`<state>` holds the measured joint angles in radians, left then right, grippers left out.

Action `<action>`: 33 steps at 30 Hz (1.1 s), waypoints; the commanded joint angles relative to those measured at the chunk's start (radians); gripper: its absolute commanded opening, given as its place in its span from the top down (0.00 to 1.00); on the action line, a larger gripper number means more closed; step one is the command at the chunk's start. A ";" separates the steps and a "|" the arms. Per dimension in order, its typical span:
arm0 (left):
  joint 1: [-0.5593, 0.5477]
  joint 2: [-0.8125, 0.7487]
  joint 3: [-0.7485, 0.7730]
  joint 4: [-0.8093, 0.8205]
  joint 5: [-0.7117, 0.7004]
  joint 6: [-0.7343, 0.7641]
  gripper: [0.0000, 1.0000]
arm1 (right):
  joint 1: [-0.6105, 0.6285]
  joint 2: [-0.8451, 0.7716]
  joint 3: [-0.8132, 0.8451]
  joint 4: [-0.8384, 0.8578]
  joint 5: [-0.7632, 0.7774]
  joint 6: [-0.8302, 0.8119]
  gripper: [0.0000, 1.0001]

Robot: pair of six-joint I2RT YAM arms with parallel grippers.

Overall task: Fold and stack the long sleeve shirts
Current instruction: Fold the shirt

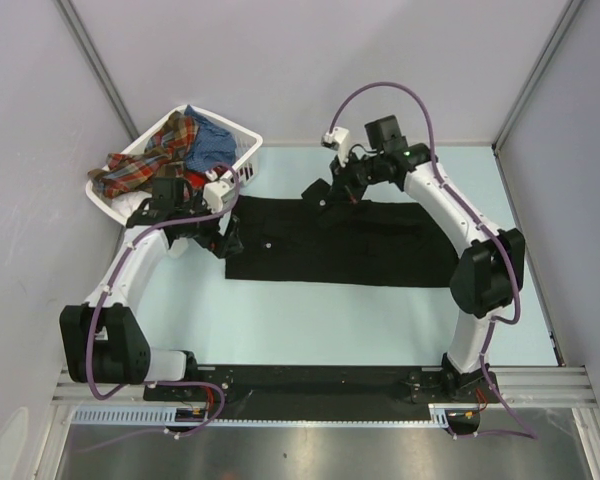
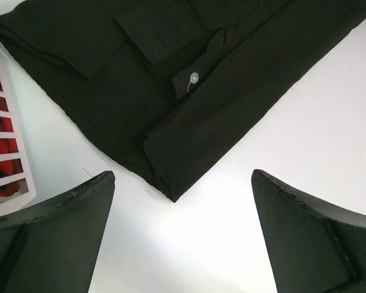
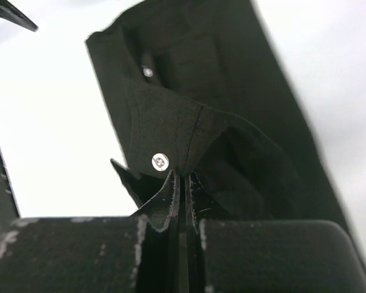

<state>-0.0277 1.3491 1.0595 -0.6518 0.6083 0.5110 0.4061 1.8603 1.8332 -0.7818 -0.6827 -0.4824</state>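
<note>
A large black long sleeve shirt (image 1: 350,245) lies partly folded in a wide band across the pale table. My right gripper (image 1: 332,192) is shut on a fold of its black cloth by a small white button (image 3: 160,162), at the shirt's far edge, and lifts it well up. My left gripper (image 1: 223,240) is open and empty, hovering just off the shirt's left end; a folded corner of the shirt (image 2: 171,195) lies between and beyond its fingers (image 2: 67,232). A red-orange plaid shirt (image 1: 150,160) and a blue one (image 1: 210,145) lie in the basket.
A white slatted plastic basket (image 1: 245,150) stands at the back left of the table, close behind my left arm; its wall shows in the left wrist view (image 2: 6,159). Grey walls close in the table on the left, back and right.
</note>
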 commanded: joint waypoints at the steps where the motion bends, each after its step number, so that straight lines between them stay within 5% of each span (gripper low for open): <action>1: 0.020 0.001 0.025 0.038 0.073 -0.038 0.01 | 0.057 -0.055 -0.093 0.216 -0.015 0.163 1.00; 7: 0.018 -0.031 0.002 0.080 0.194 -0.063 0.01 | 0.022 -0.026 -0.080 0.188 -0.080 0.093 1.00; 12: -0.041 -0.111 -0.030 0.219 0.278 0.039 0.01 | -0.044 0.028 0.034 -0.092 -0.227 -0.097 1.00; 23: -0.426 -0.151 -0.012 0.334 0.095 0.883 0.01 | -0.006 0.088 0.138 -0.516 -0.302 -0.378 0.99; 27: -0.524 -0.168 -0.121 0.492 0.044 1.035 0.01 | 0.000 0.103 0.141 -0.553 -0.313 -0.380 0.99; 33: -0.632 -0.140 -0.165 0.501 0.002 1.187 0.05 | 0.000 0.145 0.196 -0.612 -0.331 -0.389 0.98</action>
<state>-0.6182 1.2083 0.9054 -0.2096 0.6296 1.5215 0.4091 1.9823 1.9511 -1.3159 -0.9600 -0.8406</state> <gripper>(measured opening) 0.962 0.021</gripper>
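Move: The sleeve cuff, held in the right fingers, hangs about 19 cm right, 10 ahead and 6 above the open left hand. The folded body's middle lies 25 cm right of the left hand, level with it and 14 below; the basket sits 14 left, 15 ahead, 5 below. From the right hand, that middle lies 9 cm back, straight below by 20; the cuff hangs 3 cm left, 1 ahead, 1 below. Left hand, open, sweeps 19 cm right and up towards the pinched cuff the right draws 8 cm back. ##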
